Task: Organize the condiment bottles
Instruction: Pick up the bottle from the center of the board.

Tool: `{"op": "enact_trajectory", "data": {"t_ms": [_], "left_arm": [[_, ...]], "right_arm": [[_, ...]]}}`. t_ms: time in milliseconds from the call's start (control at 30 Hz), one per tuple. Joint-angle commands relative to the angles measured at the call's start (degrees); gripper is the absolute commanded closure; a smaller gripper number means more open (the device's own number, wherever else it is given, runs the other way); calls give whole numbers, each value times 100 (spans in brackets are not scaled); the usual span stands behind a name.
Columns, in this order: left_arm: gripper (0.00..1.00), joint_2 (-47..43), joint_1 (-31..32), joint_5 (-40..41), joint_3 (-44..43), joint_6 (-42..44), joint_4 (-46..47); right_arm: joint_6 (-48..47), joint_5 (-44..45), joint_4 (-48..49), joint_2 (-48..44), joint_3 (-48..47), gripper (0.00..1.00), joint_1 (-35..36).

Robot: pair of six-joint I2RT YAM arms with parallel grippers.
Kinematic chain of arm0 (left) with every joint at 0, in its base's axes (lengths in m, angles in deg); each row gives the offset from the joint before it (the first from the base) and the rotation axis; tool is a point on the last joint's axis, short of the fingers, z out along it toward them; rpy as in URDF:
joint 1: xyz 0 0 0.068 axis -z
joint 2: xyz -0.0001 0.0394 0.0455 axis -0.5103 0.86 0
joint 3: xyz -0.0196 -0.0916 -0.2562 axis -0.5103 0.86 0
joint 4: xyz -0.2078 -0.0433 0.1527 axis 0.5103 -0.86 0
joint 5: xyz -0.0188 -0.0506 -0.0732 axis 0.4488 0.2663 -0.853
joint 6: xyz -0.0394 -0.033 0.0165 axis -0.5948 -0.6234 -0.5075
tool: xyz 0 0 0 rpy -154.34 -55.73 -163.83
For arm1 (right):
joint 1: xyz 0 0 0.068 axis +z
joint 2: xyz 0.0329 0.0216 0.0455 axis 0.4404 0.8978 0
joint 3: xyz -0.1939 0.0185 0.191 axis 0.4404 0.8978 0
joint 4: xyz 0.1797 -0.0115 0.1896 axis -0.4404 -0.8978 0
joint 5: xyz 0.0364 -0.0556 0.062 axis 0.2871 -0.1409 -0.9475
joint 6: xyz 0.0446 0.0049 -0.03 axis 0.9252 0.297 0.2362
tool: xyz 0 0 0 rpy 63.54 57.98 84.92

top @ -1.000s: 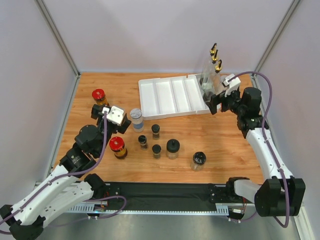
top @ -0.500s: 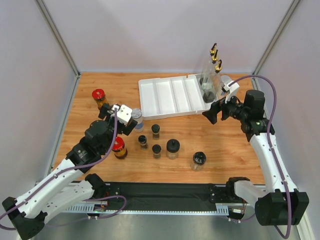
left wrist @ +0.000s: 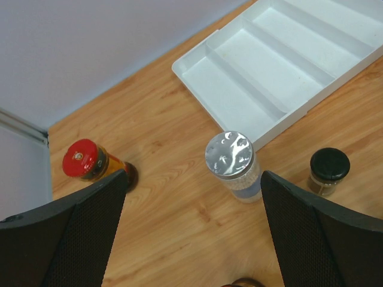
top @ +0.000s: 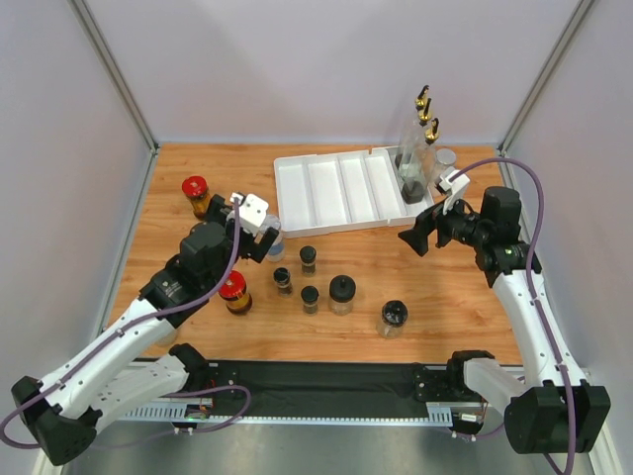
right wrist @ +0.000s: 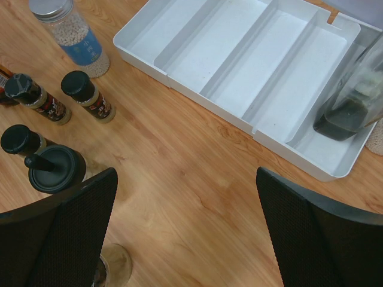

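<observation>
The condiment bottles are spread over the wooden table. My left gripper [top: 253, 236] [left wrist: 192, 194] hangs open over bare wood, with a grey-lidded clear jar [left wrist: 232, 162] [top: 269, 236] just ahead, near its right finger. A red-capped amber jar [left wrist: 90, 161] [top: 195, 192] stands by the left finger. My right gripper [top: 422, 231] [right wrist: 186, 185] is open and empty in front of the white tray [top: 341, 190] [right wrist: 239, 72]. Tall gold-spouted bottles [top: 419, 148], one holding dark liquid [right wrist: 350, 95], stand in the tray's right end. Black-lidded jars [top: 310, 278] [right wrist: 54, 168] cluster mid-table.
A second red-capped jar [top: 232, 289] stands under my left arm. Another grey-lidded jar [top: 445, 158] sits behind the tray's right end. A black-lidded jar [top: 394, 317] stands alone near the front. Side walls close the table left and right.
My right gripper has drawn back from the tall bottles in the tray, toward the front and left. My left gripper has moved right toward the grey-lidded jar. Both stayed open.
</observation>
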Motion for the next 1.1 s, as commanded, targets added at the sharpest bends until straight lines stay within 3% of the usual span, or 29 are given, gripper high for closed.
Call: {"op": "enact_trajectory", "data": {"t_ms": [0, 267, 400, 533, 667, 867, 1067], "left_arm": [[0, 162, -312, -290, -401, -474, -146], [0, 574, -2533, -1985, -577, -2274, -252], [0, 952, -3212, -2233, -665, -3074, -225], [0, 1558, -3618, -2119, -963, -3752, -295], [0, 2794, -3846, -1252, -1709, -4385, -996], [0, 4590, -4031, -1047, -3509, -4579, -2096], [1, 5540, -4268, -818, -4320, -4791, -2686]], "right_arm": [[-113, -95, -29, -30, -57, 0, -18], [-201, 19, -82, -100, -66, 0, -18], [-210, 1, -126, -82, -92, 0, -27], [-219, -7, -126, -109, -93, 0, -27], [-236, -16, -152, -135, -101, 0, -18], [-254, -25, -170, -179, -101, 0, -18], [-271, -25, -170, -197, -101, 0, -18]]}}
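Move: The far red-lidded bottle is about 20 cm ahead of my left hand and 16 cm to its left, some 21 cm below. The silver-lidded bottle stands 9 cm ahead and 5 cm to the right of that hand, the near red-lidded jar about 6 cm back and 2 cm left, both about as low. From my right hand the far red-lidded bottle is some 58 cm left, 19 cm ahead and 17 cm below. I swing my empty left hand forward and left, about 18 and 16 cm, away from the silver-lidded bottle towards the far red-lidded one. I sink some 12 cm, faster towards the end, while the wrist turns counter-clockwise about 50 degrees and tips from nearly level to steeply down. My fingers stay wide open around the line to the red lid, without closing. ##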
